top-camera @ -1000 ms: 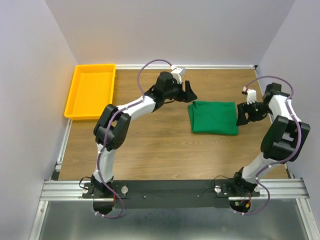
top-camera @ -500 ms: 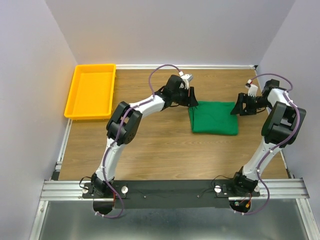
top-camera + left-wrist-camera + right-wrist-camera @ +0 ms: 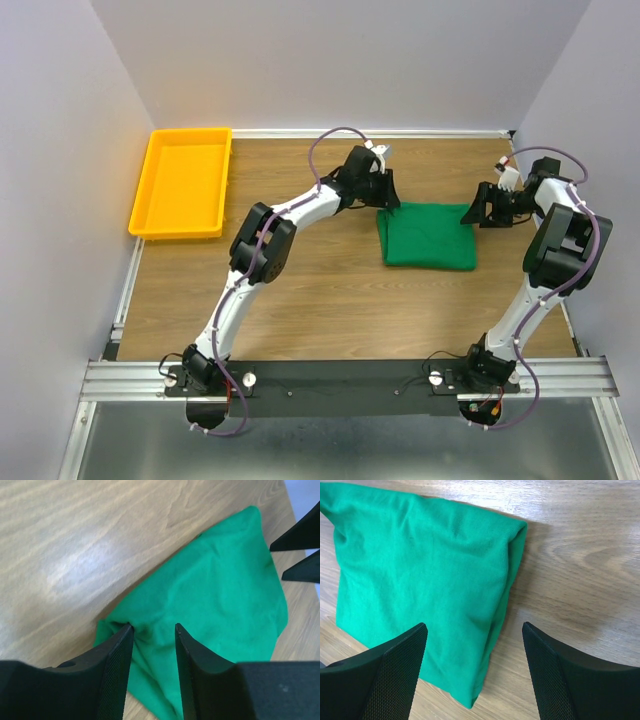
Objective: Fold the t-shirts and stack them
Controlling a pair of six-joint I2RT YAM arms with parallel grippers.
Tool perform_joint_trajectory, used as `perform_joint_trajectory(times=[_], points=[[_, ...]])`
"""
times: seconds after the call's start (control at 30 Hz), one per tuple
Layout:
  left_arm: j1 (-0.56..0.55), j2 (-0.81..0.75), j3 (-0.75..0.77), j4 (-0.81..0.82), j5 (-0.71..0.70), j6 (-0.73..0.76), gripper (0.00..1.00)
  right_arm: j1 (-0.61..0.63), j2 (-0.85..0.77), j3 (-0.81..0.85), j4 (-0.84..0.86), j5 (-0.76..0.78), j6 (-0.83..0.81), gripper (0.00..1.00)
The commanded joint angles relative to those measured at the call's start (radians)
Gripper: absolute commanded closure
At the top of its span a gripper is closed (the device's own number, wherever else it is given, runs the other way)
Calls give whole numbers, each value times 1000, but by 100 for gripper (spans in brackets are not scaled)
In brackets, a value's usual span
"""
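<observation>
The green t-shirt (image 3: 430, 235) lies folded into a rectangle on the wooden table, right of centre. My left gripper (image 3: 388, 203) is down on its far left corner. In the left wrist view the jaws of this gripper (image 3: 153, 626) stand partly closed astride the t-shirt (image 3: 220, 585), with a gap still between them and cloth puckered against the left fingertip (image 3: 125, 632). My right gripper (image 3: 478, 213) hovers at the far right corner. In the right wrist view it (image 3: 474, 626) is wide open over the folded edge of the t-shirt (image 3: 420, 565), touching nothing.
A yellow tray (image 3: 185, 180) sits at the far left of the table, with nothing in it. Grey walls close in the back and both sides. Bare wood (image 3: 320, 290) lies between the t-shirt and the arm bases.
My left gripper moved right onto the t-shirt's far left corner and its jaws narrowed. My right gripper swung in to the far right corner, still wide open.
</observation>
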Motion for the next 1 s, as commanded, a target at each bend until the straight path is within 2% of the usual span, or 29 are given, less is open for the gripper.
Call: perform_joint_trajectory(times=[0.0,0.13,0.27,0.4,0.47,0.63,0.77,0.97], points=[[-6,58,71,-34,-14,-24,56,-9,-44,-18,25,-23,17,16],[-6,90,112,-64,-11,-30,64,-15,-54,-27,31,-16,19,16],[-6,92,112,-56,1,-36,78,-26,-58,-30,47,-8,35,16],[-6,82,105,-45,6,-38,83,-30,-63,-35,56,-10,48,16],[-4,69,89,-41,3,-38,100,-32,-66,-38,59,-10,51,16],[1,-38,-41,39,-25,-61,100,-36,-72,-44,76,6,68,16],[5,-196,-245,163,-43,-94,100,-35,-78,-61,116,29,106,16],[7,-299,-374,252,-45,-136,100,-36,-69,-69,160,15,154,17]])
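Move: The folded t-shirt's far-left corner is just below the left fingers, about 1 cm farther forward, 1 cm right and 2 cm down. The t-shirt's middle lies some 9 cm right and 7 cm back from that hand; its far-right corner is level with it, about 20 cm to the right. From the right hand the far-left corner is roughly 21 cm left and 3 cm ahead. Left fingers sink, shut on the t-shirt's far-left corner, then drag back-left about 5 cm, finally rising 4 cm. ##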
